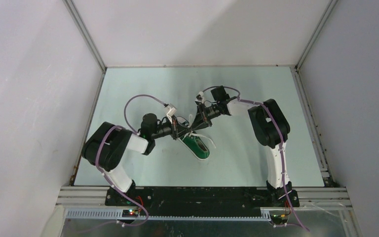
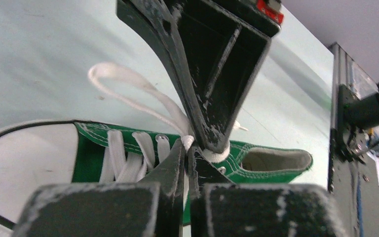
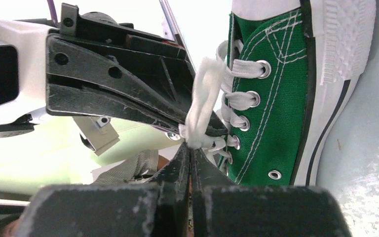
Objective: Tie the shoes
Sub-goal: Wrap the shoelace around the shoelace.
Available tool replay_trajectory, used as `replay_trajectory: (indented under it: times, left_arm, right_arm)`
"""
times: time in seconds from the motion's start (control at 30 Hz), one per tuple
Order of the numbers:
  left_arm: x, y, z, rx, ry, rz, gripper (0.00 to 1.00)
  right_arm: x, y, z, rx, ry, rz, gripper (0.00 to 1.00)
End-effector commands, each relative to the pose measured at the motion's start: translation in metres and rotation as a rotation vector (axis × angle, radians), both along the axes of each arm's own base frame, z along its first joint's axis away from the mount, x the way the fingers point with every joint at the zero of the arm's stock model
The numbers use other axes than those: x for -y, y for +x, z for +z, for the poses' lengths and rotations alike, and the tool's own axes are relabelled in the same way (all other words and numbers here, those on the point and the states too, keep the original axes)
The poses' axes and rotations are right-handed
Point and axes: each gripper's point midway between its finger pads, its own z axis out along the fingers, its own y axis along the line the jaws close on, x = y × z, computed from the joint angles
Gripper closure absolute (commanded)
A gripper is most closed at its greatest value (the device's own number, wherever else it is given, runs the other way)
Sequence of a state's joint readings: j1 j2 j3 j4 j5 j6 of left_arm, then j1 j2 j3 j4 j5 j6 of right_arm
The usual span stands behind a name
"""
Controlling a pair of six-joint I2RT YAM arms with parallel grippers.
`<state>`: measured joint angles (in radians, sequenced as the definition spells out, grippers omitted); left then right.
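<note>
One small green sneaker [image 1: 198, 146] with a white sole lies mid-table, toe away from the arm bases. Both grippers meet over its laced throat. My left gripper [image 2: 189, 143] is shut on a white lace just above the eyelets; a lace loop [image 2: 123, 81] arcs away from that pinch. From the other side, my right gripper [image 3: 192, 146] is shut on a bunched white lace strand [image 3: 203, 94] beside the shoe's [image 3: 276, 103] eyelets. In the top view the left gripper [image 1: 185, 133] and right gripper [image 1: 195, 127] tips almost touch. A loose lace end [image 1: 211, 143] trails right of the shoe.
The pale green table [image 1: 256, 98] is boxed in by white walls [image 1: 29, 74] on three sides, with a metal rail [image 1: 202, 192] at the near edge holding both arm bases. A frame post [image 2: 343, 123] stands at the table's side.
</note>
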<state>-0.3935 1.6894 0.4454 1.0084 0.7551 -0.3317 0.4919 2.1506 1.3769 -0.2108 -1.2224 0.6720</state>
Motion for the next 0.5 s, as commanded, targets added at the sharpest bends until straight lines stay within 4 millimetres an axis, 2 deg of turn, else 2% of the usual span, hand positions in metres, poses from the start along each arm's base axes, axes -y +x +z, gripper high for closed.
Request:
replay_trajectory:
  times: [0.0,0.1,0.17,0.27,0.37,0.47]
  left_arm:
    - [0.000,0.030,0.023,0.104,-0.042,0.146,1.00]
    - [0.001,0.039,0.022,0.086,-0.045,0.194,1.00]
    - [0.006,0.037,0.021,0.079,-0.051,0.174,1.00]
    - [0.009,0.028,0.015,0.062,-0.042,0.124,1.00]
    - [0.009,0.018,0.008,0.055,-0.025,0.087,1.00]
    - [0.010,0.012,0.006,0.053,-0.025,0.060,1.00]
  right_arm:
    - [-0.005,-0.005,0.029,0.078,0.043,0.027,1.00]
    - [-0.006,-0.006,0.031,0.081,0.046,0.028,0.96]
    - [-0.006,-0.005,0.034,0.089,0.059,0.032,0.82]
    - [-0.001,0.004,0.039,0.133,0.067,0.012,0.73]
    - [0.014,0.014,0.036,0.164,0.016,-0.021,0.64]
    - [0.032,0.025,0.028,0.212,-0.031,-0.049,0.63]
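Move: Both hands meet over the shoe, each with the shoelace already pinched at its fingertips. From the left hand the shoe's middle lies about 4 cm back, 1 cm right and 5 cm below; the loose lace end trails some 3 cm back and 6 cm right, 3 cm lower. The lace loop stands about 4 cm ahead and 1 cm left of the right hand, 1 cm above it. Right fingers open off the shoelace, easing about 1 cm right; left keeps its pinch, shifting 1 cm forward. ##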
